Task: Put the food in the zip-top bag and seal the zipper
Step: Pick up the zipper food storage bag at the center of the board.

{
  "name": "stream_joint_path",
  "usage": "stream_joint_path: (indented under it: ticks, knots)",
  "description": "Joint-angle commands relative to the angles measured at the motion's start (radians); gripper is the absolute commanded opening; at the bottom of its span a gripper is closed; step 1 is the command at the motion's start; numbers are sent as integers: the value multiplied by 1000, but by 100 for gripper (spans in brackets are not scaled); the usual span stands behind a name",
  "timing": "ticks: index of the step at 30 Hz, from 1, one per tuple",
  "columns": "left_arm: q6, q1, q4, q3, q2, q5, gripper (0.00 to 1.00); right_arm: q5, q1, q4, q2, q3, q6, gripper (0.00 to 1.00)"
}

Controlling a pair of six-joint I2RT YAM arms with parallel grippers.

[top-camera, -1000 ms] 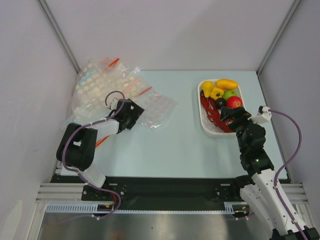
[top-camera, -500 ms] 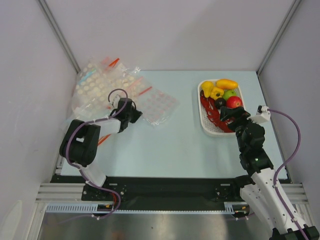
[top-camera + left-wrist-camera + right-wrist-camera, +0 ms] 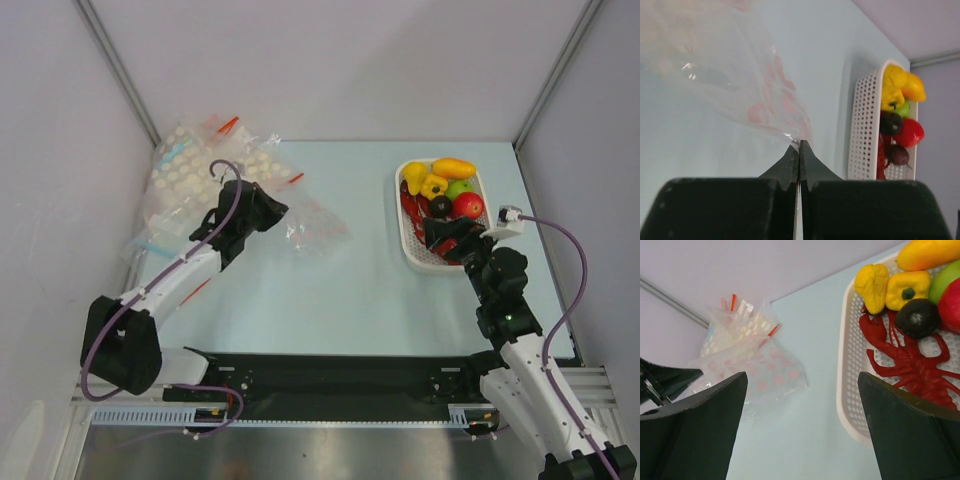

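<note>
The food lies in a white basket point(image 3: 413, 258) at the right: yellow pepper point(image 3: 428, 184), mango point(image 3: 453, 167), green apple point(image 3: 460, 188), red apple point(image 3: 468, 205), dark purple fruit point(image 3: 440, 206), red lobster point(image 3: 910, 365). My right gripper point(image 3: 801, 375) is open and empty, over the basket's near left corner point(image 3: 434, 236). My left gripper point(image 3: 799, 145) is shut on a corner of a clear bag with pink dots point(image 3: 740, 75), lifting it point(image 3: 312, 215). A thin red strip point(image 3: 197, 289) shows beside the left arm; I cannot tell whether it is the plain bag's zipper.
A heap of clear bags with white dots point(image 3: 195, 165) lies at the far left by the wall. The basket's perforated wall point(image 3: 862, 125) stands to the right of the held bag. Side walls close in the table on both sides.
My left arm has stretched out toward the far right and raised the pink-dotted bag's corner. My right gripper has shifted left over the basket's near corner.
</note>
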Motion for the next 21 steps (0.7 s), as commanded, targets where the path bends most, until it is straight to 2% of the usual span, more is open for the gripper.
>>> stream_joint_path:
  ticks: [1,6,7,10,13,16,21]
  knots:
    - [163,-34,-216,193,-56,94,0,-106,-2,89,8,-2,-43,98]
    - [327,-70,-388,352,-81,203,0,-163,-1,109,26,-5,-54,97]
    - [353,-74,-470,405,-78,201,0,-174,-2,117,32,-6,-54,97]
    - [473,-84,-544,459,-78,218,0,-195,-2,129,47,-5,-56,97]
    - [568,-85,-577,435,-84,291,0,-227,-2,143,60,-3,-62,96]
    - [608,-85,-512,342,-115,356,0,-269,-2,160,72,-5,-65,96]
    - [631,-84,-503,321,-135,353,0,-394,5,227,126,-11,-80,94]
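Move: Pinched already in the left hand, the red-dotted zipper bag hangs with its middle about 7 cm right and 6 below. Mid-board lies roughly 12 cm right, 4 back and 16 down; the bag pile is some 15 ahead and 21 left, an orange zipper strip about 10 back and 18 left. From the right hand, the held bag is around 9 ahead, 27 left and 14 lower, the food basket 15 ahead, 6 right and 20 lower. Up first, by some 12 cm with a small shift right, and drawing back about 8 cm in all, the left hand carries the zipper bag away from the bag pile, then sinks about 5 cm while still drawing back. It turns some 35 degrees clockwise and rolls left side up, fingers still shut on the bag. The right hand slides about 5 cm left towards the bag, turning counter-clockwise, fingers still open. ##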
